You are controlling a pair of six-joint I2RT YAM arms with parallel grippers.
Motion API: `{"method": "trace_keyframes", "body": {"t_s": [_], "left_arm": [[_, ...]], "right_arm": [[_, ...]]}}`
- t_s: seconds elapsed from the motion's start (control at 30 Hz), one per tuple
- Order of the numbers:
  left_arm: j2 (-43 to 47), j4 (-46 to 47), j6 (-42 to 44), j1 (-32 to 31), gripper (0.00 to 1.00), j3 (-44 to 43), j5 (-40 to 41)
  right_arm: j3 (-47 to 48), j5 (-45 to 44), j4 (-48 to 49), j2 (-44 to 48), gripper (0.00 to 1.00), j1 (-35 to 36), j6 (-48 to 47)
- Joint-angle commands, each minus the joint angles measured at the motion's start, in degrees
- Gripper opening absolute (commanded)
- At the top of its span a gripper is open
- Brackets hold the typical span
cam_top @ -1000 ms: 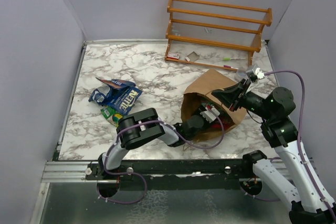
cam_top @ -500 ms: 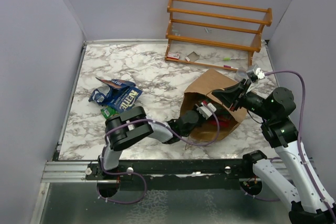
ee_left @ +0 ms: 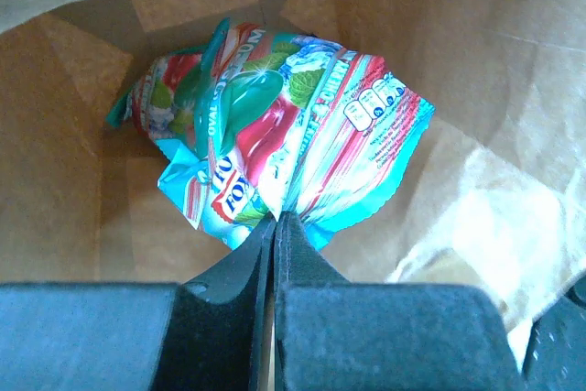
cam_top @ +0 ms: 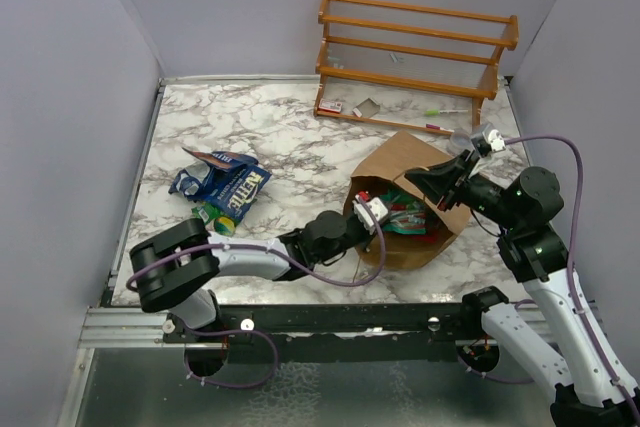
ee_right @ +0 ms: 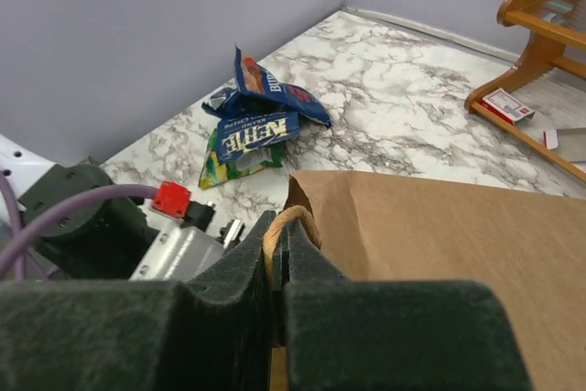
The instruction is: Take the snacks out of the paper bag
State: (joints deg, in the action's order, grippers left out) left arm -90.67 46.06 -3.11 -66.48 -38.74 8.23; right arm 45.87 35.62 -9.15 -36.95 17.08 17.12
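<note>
The brown paper bag (cam_top: 400, 162) lies on its side, mouth toward the arms. Inside it is a teal-red snack packet (cam_top: 406, 217), which the left wrist view shows crumpled against the bag's floor (ee_left: 284, 125). My left gripper (ee_left: 276, 219) is shut on that packet's near edge, just inside the bag's mouth (cam_top: 380, 215). My right gripper (ee_right: 280, 231) is shut on the bag's string handle (ee_right: 293, 219) at the upper rim (cam_top: 415, 179), holding the mouth up. Dark blue packets (cam_top: 225, 182) and a green-yellow one (cam_top: 213, 217) lie on the marble to the left.
An orange wooden rack (cam_top: 415, 57) stands at the back, with small red-white (cam_top: 333, 106) and grey (cam_top: 367, 107) scraps at its foot. Purple-grey walls close in left, back and right. My left arm's cable (cam_top: 350, 277) loops by the bag's mouth.
My left gripper shut on the teal-red packet deep in the bag and drew back toward the mouth, its elbow swinging left. The right gripper and the bag have held still.
</note>
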Motion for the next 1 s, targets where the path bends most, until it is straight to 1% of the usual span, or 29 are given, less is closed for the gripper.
{"method": "trace_keyframes", "body": {"t_s": [0.0,0.13,0.23,0.4,0.53,0.6,0.73,0.97], "left_arm": [[8.9,-4.9,-1.3,-0.4,0.00,2.3,-3.8],[19.0,-10.2,-1.3,-0.5,0.00,5.3,-4.1],[28.3,-14.8,-1.3,-0.5,0.00,6.8,-3.1],[40.2,-24.8,-1.2,-0.5,0.00,5.4,0.4],[48.4,-28.6,1.2,-0.4,0.00,5.2,2.8],[51.3,-29.3,2.7,-0.5,0.00,5.6,5.5],[54.7,-31.5,4.0,-0.4,0.00,4.2,13.5],[55.1,-37.8,5.9,-0.4,0.00,-1.5,24.9]], "right_arm": [[0.8,-5.2,-0.5,1.2,0.02,0.0,-0.7],[-0.1,-9.5,-0.2,1.9,0.02,0.0,0.7],[-1.0,-11.1,0.9,2.2,0.02,0.0,1.9],[-1.0,-11.9,1.3,1.8,0.02,0.0,2.8],[-0.5,-12.6,1.1,1.4,0.02,0.0,2.6],[-0.3,-12.5,1.3,1.0,0.02,0.0,2.6],[-0.2,-11.8,1.5,0.4,0.02,0.0,3.0],[-0.7,-11.6,2.0,0.1,0.02,0.0,3.3]]}}
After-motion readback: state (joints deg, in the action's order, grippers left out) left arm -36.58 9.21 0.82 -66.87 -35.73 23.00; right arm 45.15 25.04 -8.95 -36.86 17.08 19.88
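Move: The green-and-red snack is already pinched in the left fingers at the paper bag's mouth. The blue snack bags on the table lie about 42 cm to that hand's left, 10 cm ahead and 12 cm below; the green snack beside them is 44 cm left and 3 cm ahead. The paper bag's middle is 5 cm ahead, 5 cm right and 6 cm below. From the right hand, which holds its handle, that middle is some 4 cm ahead, 2 cm right and 23 cm below, the blue snack bags 47 cm left and 10 cm ahead. The green-and-red snack, still pinched by the left hand, is drawn out of the paper bag leftward and up, about 17 cm each way, towards the side where the blue snack bags lie. The hand first backs some 5 cm, then eases forward again as its fingertips tip up and swing counter-clockwise. Keeping hold of the handle, the right hand shifts about 3 cm forward and right, turning some 10 degrees clockwise. ##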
